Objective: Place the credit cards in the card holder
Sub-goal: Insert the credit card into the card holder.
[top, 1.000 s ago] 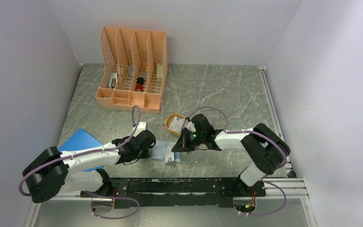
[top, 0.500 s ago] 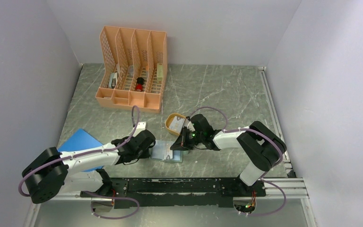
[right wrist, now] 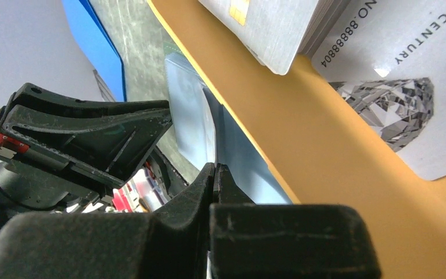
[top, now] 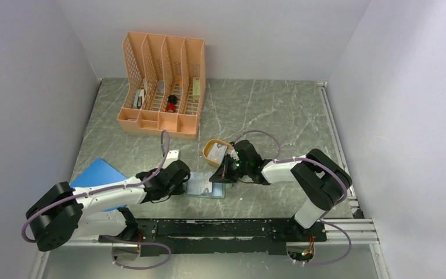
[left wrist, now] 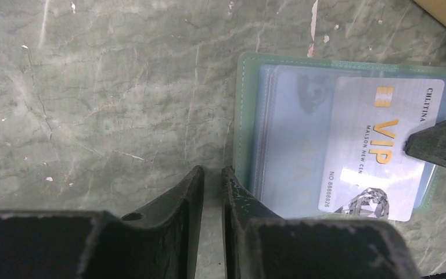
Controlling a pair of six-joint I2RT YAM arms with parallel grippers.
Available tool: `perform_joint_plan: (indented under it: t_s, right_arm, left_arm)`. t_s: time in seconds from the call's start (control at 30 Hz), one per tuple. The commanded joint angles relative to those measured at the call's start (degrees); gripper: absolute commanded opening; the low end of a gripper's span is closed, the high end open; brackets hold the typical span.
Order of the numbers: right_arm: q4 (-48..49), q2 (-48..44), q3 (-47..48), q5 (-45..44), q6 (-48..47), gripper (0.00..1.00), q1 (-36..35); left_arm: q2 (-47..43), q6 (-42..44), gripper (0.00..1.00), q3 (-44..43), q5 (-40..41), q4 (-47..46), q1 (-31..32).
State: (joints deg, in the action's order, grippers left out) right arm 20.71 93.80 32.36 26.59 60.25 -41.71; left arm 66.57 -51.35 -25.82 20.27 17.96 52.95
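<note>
The card holder (top: 200, 187) lies open on the table, its pale teal inside (left wrist: 250, 116) facing up. A silver VIP credit card (left wrist: 377, 145) lies over its clear pockets. My right gripper (top: 218, 175) is shut at that card's right edge, and one of its fingers (left wrist: 441, 148) shows there. In the right wrist view the jaws (right wrist: 215, 168) are pressed together. My left gripper (left wrist: 212, 171) stands at the holder's left edge, narrowly open with bare table in the gap. Its right finger rests on the holder's rim. More credit cards (right wrist: 395, 75) lie in the orange tray (right wrist: 325, 151).
The orange oval tray (top: 212, 146) sits just behind the holder. A bright blue flat sheet (top: 96, 174) lies under the left arm. An orange file organiser (top: 162, 84) with small items stands at the back left.
My right gripper has edged slightly left and away, over the holder. The left arm has hardly moved.
</note>
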Motion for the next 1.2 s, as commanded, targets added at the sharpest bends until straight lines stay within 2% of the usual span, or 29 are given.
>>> perform_joint_plan:
  t_s: [0.0,0.8,1.0,1.07,1.17]
  right_arm:
    - [0.5,1.9,0.7,-2.7,-0.2,0.0,-0.9]
    - [-3.2,4.8,6.3,-2.7,-2.2,0.0,-6.3]
    - [-5.7,4.2,7.6,-2.9,-3.1,0.34,-6.3]
    - [-6.5,4.3,8.0,-3.0,-3.4,0.4,-6.3]
    - [-7.4,4.6,8.9,-2.7,-3.8,0.43,-6.4]
  left_arm:
    - [0.4,-1.0,0.23,2.1,-4.0,0.1,-0.1]
    - [-1.5,-1.3,0.22,3.6,-5.1,-1.0,-0.2]
    - [-2.2,-1.1,0.22,3.7,-5.0,-0.7,-0.2]
    - [-2.3,-1.2,0.22,3.7,-5.0,-0.8,-0.1]
    - [-2.5,-1.0,0.22,3.8,-5.1,-1.2,-0.1]
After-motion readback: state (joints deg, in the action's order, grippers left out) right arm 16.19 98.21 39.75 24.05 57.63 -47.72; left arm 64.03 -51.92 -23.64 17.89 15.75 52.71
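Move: The right hand still pinches the credit card, whose middle is 2 cm left and 1 cm back; the card holder's left-page pocket has its middle about 5 cm left, 1 cm back and 1 cm below that hand. The orange tray stands roughly 9 cm ahead and 4 cm right of it. From the left hand, by the card holder's left edge, the pocket is some 5 cm right and 1 cm ahead. The right hand slides the held credit card about 3 cm left into the pocket, then opens its fingers. ##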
